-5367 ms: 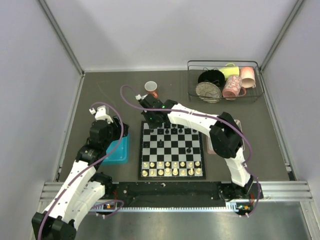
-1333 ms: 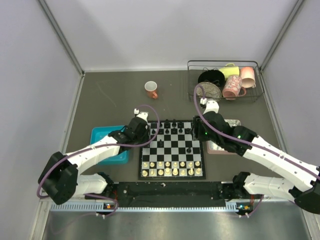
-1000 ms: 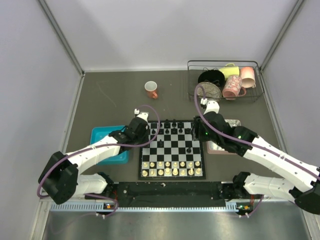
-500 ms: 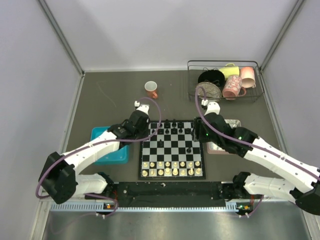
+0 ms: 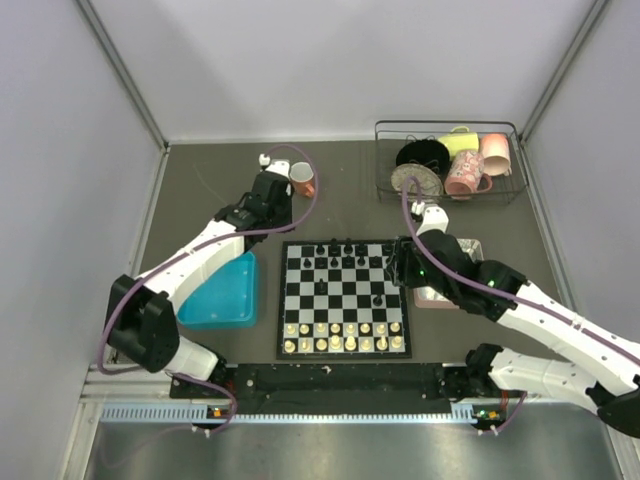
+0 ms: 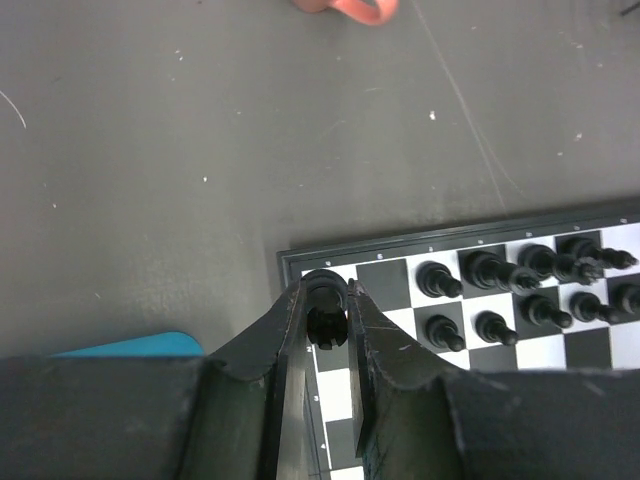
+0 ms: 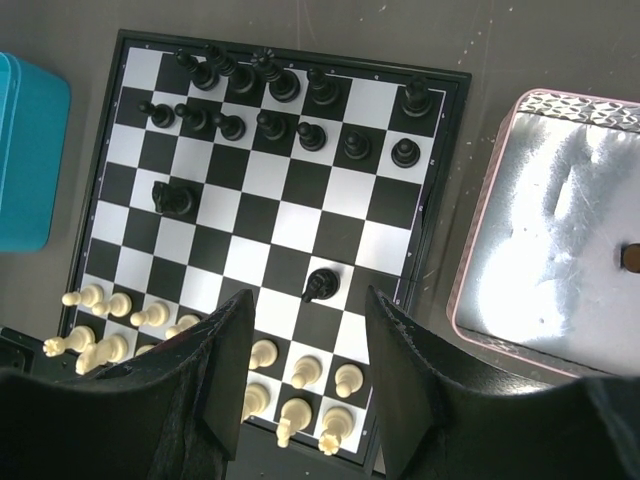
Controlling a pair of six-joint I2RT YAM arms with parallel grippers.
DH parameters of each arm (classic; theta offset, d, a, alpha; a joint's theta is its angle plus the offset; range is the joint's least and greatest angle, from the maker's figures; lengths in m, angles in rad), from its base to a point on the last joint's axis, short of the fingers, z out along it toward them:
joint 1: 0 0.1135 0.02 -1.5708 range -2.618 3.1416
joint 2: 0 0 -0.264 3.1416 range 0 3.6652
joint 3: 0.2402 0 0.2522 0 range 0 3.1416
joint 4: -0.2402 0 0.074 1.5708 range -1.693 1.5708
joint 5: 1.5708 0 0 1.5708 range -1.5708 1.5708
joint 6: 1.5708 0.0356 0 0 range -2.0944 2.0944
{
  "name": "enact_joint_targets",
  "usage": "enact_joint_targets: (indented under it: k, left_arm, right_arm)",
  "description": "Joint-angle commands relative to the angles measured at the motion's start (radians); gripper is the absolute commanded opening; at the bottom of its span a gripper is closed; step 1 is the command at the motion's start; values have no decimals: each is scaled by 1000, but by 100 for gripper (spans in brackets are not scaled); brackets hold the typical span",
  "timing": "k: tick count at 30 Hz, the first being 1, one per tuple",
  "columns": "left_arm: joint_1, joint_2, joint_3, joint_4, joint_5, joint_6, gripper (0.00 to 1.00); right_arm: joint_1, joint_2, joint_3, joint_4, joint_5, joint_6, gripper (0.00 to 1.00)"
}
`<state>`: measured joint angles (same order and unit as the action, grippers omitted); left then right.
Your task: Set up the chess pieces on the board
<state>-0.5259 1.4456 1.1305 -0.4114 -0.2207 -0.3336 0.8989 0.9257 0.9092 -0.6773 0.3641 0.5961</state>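
The board (image 5: 350, 292) lies in the table's middle. Black chess pieces (image 5: 345, 255) stand in two rows along its far edge (image 7: 270, 100). A black knight (image 7: 172, 198) and a lone black piece (image 7: 320, 285) stand further in. My left gripper (image 5: 275, 208) hangs raised beyond the board's far left corner. In the left wrist view this gripper (image 6: 326, 305) is shut on a black rook (image 6: 326, 325). My right gripper (image 7: 305, 335) is open and holds nothing, hovering over the board's right half (image 5: 397, 262) near the lone piece.
Cream pieces (image 5: 345, 335) fill the board's near two rows. A teal tray (image 5: 222, 295) lies left of the board, a pink tray (image 7: 560, 220) right of it. A red cup (image 5: 302, 178) stands beyond my left gripper. A wire basket (image 5: 450, 160) of mugs stands back right.
My left gripper has narrowed onto the black rook, then risen and swung from the board's far left corner toward the red cup. The right arm has shifted slightly right.
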Motion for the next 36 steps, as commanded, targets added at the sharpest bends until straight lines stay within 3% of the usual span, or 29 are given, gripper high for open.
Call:
enact_joint_targets:
  k: [1,9,36]
  left_arm:
    - [23,56,38,28,55,15,20]
    - [7,133,9,40,127,-8,19]
    - [0,191,-58,80,53,-13,19]
  right_arm:
    - [-14,-24,-1,16,-2,1,48]
    - [-20,-28,-18,13,-2,2,48]
    - [-23,-25,-13,12,-14,5,48]
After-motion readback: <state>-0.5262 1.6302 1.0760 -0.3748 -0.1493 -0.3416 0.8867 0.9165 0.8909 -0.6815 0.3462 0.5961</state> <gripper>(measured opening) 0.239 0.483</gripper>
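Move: About 13 cm below the left hand, 1 cm back and 1 cm right, is the board's far-left corner square, waiting for the black piece already in its fingers. Its nearest black pawn stands some 4 cm right of the square and 4 cm nearer the robot, the bishop about 8 cm right of the square; the mug is 18 cm ahead and 3 cm right of the hand. From the idle right hand the square lies about 15 cm ahead, 31 cm left, 17 cm down. Lowering the black piece towards the far-left corner square, the left hand sinks almost straight down by about 8.5 cm, quickly at first and then easing, ending roughly 1 cm back and 1 cm right of its start. The wrist tips the fingers some 10 degrees steeper while they keep their closed hold on the piece's upper part. ##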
